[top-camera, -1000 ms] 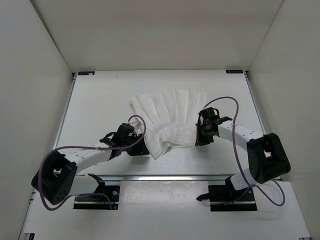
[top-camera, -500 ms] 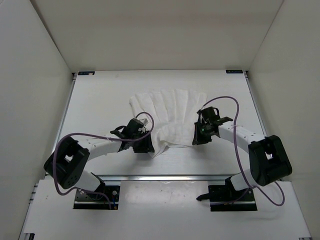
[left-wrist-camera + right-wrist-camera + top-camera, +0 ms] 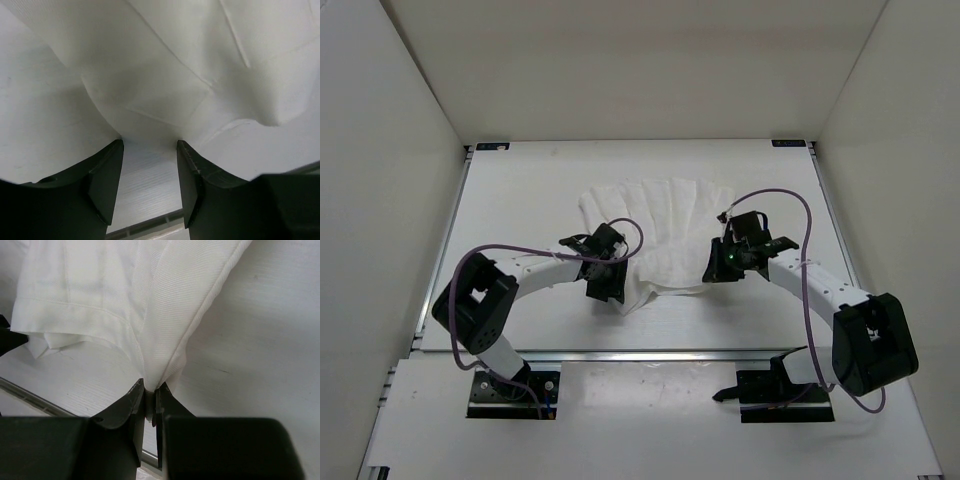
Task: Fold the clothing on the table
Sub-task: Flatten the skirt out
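Note:
The clothing point(image 3: 660, 225), a thin white pleated garment, lies across the middle of the table point(image 3: 520, 200) with its near part doubled over. My left gripper point(image 3: 612, 282) sits at the near-left corner of the fold, jaws open. In the left wrist view the clothing point(image 3: 165, 75) bulges just ahead of the left gripper point(image 3: 149, 150), with bare table between the fingers point(image 3: 107, 175). My right gripper point(image 3: 720, 268) is at the near-right edge. In the right wrist view the right gripper point(image 3: 151, 389) is shut on a pinched ridge of the clothing point(image 3: 125, 295).
White side walls point(image 3: 390, 150) enclose the table on the left, right and back. A metal rail point(image 3: 670, 353) runs along the near edge, with the arm bases on the near side of it. Purple cables point(image 3: 790, 215) loop over both arms.
My left gripper has swung right and forward to the near-left corner of the fold and opened wider. The right gripper has shifted slightly, still pinching the cloth.

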`<state>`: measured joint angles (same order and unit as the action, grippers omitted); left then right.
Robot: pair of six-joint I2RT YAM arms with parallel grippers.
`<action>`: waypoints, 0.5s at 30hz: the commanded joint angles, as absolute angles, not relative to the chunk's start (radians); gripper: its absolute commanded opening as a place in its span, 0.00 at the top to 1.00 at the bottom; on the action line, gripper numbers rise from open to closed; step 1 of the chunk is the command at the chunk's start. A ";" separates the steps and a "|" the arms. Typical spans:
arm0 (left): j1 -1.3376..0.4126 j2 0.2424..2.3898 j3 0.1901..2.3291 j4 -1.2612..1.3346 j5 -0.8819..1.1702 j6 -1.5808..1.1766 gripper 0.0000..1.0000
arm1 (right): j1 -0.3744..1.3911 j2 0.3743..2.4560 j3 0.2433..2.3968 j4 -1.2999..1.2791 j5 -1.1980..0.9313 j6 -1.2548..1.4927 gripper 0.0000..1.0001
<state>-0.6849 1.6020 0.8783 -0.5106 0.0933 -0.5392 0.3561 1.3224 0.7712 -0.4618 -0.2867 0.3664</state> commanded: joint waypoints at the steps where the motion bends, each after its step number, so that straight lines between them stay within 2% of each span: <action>1: -0.681 1.664 0.948 -0.676 -0.034 -0.451 0.45 | 0.354 1.285 0.775 -0.417 -0.318 0.357 1.00; 6: -0.684 1.730 0.954 -0.698 -0.051 -0.425 0.49 | 0.351 1.272 0.769 -0.403 -0.342 0.360 1.00; 8: -0.675 1.704 0.925 -0.670 -0.037 -0.419 0.55 | 0.348 1.270 0.769 -0.399 -0.347 0.357 1.00; 9: -0.664 1.701 0.907 -0.660 -0.028 -0.414 0.62 | 0.344 1.273 0.765 -0.400 -0.344 0.362 1.00; 13: -0.644 1.713 0.881 -0.680 -0.069 -0.384 0.77 | 0.348 1.275 0.776 -0.399 -0.350 0.357 1.00; 15: -0.643 1.724 0.882 -0.692 -0.123 -0.361 0.96 | 0.348 1.273 0.781 -0.410 -0.350 0.365 1.00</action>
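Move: The skirt's near-left corner lies almost between the left hand's open fingertips, about 1 cm ahead and 1 cm lower; the skirt's far-left corner is some 24 cm ahead of this hand and 6 cm to its left, and the table's front rail is about 12 cm straight back. The near-right corner is already pinched in the right hand; from there the near-left corner lies roughly 19 cm to the left, 3 cm back and 6 cm lower. The left hand slides about 3 cm to the left, easing roughly 1 cm forward and slightly down with a small roll of some 10 degrees that lifts its left side, while its fingers close from over half open and pinch the skirt's near-left corner, drawing it away from the right hand. The right hand keeps its pinch on the other near corner, holding it raised and rising only about another centimetre. ##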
